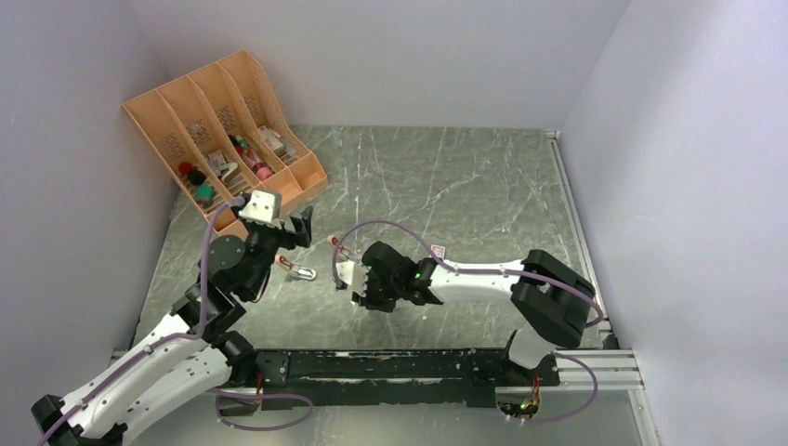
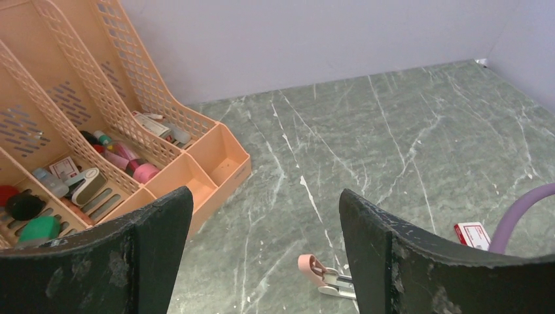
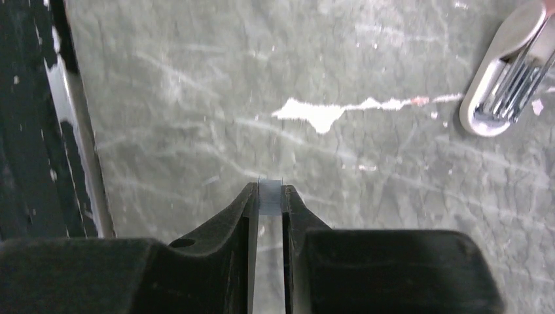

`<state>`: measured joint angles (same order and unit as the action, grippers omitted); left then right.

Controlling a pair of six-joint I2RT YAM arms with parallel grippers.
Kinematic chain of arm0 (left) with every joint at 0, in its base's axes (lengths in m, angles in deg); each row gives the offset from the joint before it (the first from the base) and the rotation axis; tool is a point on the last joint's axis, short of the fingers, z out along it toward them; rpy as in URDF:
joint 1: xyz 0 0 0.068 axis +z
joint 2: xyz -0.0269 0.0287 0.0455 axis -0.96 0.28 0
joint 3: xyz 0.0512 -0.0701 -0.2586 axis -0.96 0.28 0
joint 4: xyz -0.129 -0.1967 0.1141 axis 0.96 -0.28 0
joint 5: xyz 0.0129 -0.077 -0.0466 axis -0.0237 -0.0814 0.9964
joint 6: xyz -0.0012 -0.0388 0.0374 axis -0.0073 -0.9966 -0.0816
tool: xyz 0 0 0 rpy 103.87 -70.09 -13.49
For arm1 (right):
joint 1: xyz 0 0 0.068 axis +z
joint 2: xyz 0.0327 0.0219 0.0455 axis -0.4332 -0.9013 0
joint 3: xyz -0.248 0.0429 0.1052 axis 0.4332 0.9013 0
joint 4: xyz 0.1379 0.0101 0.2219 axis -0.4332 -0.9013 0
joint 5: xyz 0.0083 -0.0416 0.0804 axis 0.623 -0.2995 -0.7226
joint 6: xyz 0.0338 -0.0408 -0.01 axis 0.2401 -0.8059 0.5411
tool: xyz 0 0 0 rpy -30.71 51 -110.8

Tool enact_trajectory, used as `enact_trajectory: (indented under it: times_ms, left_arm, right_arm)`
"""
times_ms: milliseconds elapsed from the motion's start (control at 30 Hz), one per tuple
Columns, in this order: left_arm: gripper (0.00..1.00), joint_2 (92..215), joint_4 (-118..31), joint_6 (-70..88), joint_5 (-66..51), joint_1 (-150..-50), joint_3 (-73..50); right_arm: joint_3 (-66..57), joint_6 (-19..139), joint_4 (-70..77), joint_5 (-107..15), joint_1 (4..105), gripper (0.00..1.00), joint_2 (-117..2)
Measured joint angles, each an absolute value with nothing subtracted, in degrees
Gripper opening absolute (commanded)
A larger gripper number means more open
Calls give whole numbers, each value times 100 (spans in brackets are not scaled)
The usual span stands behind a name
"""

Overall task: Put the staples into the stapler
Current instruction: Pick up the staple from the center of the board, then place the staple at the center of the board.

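A short silvery-grey strip of staples (image 3: pixel 269 195) is pinched between the tips of my right gripper (image 3: pixel 269 190), just above the green marble table. In the top view the right gripper (image 1: pixel 359 297) hangs low, right of the opened pink stapler (image 1: pixel 299 271). The stapler's silver magazine end (image 3: pixel 507 98) shows at the right wrist view's upper right. The red-and-white staple box (image 2: pixel 472 234) lies on the table behind the right arm. My left gripper (image 2: pixel 263 196) is open and empty, held above and behind the stapler (image 2: pixel 325 275).
An orange slotted desk organizer (image 1: pixel 223 121) with small office items stands at the back left. A black rail (image 1: pixel 409 362) runs along the table's front edge, close to the right gripper. Grey walls enclose the table on three sides.
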<state>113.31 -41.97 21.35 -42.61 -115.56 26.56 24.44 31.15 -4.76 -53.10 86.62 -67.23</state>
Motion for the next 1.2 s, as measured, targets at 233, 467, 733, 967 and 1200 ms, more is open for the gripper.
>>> enact_trajectory:
  times_ms: [233,467,733,967,1200]
  left_arm:
    - [85,11104,-4186,2137,-4471,-11554,2658]
    - [85,11141,-4173,2137,-4522,-11556,2656]
    - [85,11161,-4173,2135,-4559,-11556,2656]
    - [85,11252,-4175,2130,-4559,-11554,2658]
    - [86,11414,-4195,2084,-4557,-11554,2656]
  right_arm:
    - [2315,3659,9,-4798,8828,19,-7200]
    - [2315,3895,308,-4586,8828,42,-7300]
    - [2862,4000,1095,-4525,8830,51,-7040]
    - [4101,4063,2619,-4398,8830,53,-5847]
    - [5185,3974,4151,-4405,8830,53,-5659]
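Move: Just forward-left of the right hand, which already pinches the small staple strip, is the bare set-down spot: about 2 cm ahead, 2 cm left and 2 cm below. The white mark on the table lies 3 cm farther left, level with that spot. The nearer open stapler is about 12 cm ahead and 7 cm left of the hand; the staple box is some 11 cm ahead and 13 cm right. From the left hand the spot lies roughly 9 cm back, 15 cm right and 28 cm below. Carrying the staple strip on, the right hand eases about 3 cm forward-left while sinking 1 cm to the bare table beside the white mark, where its fingers open and let go. It then rises some 5 cm off the strip, tilting the fingers up by about 30 degrees to point flatter to the left, and lastly sinks about 1 cm while drifting right. ##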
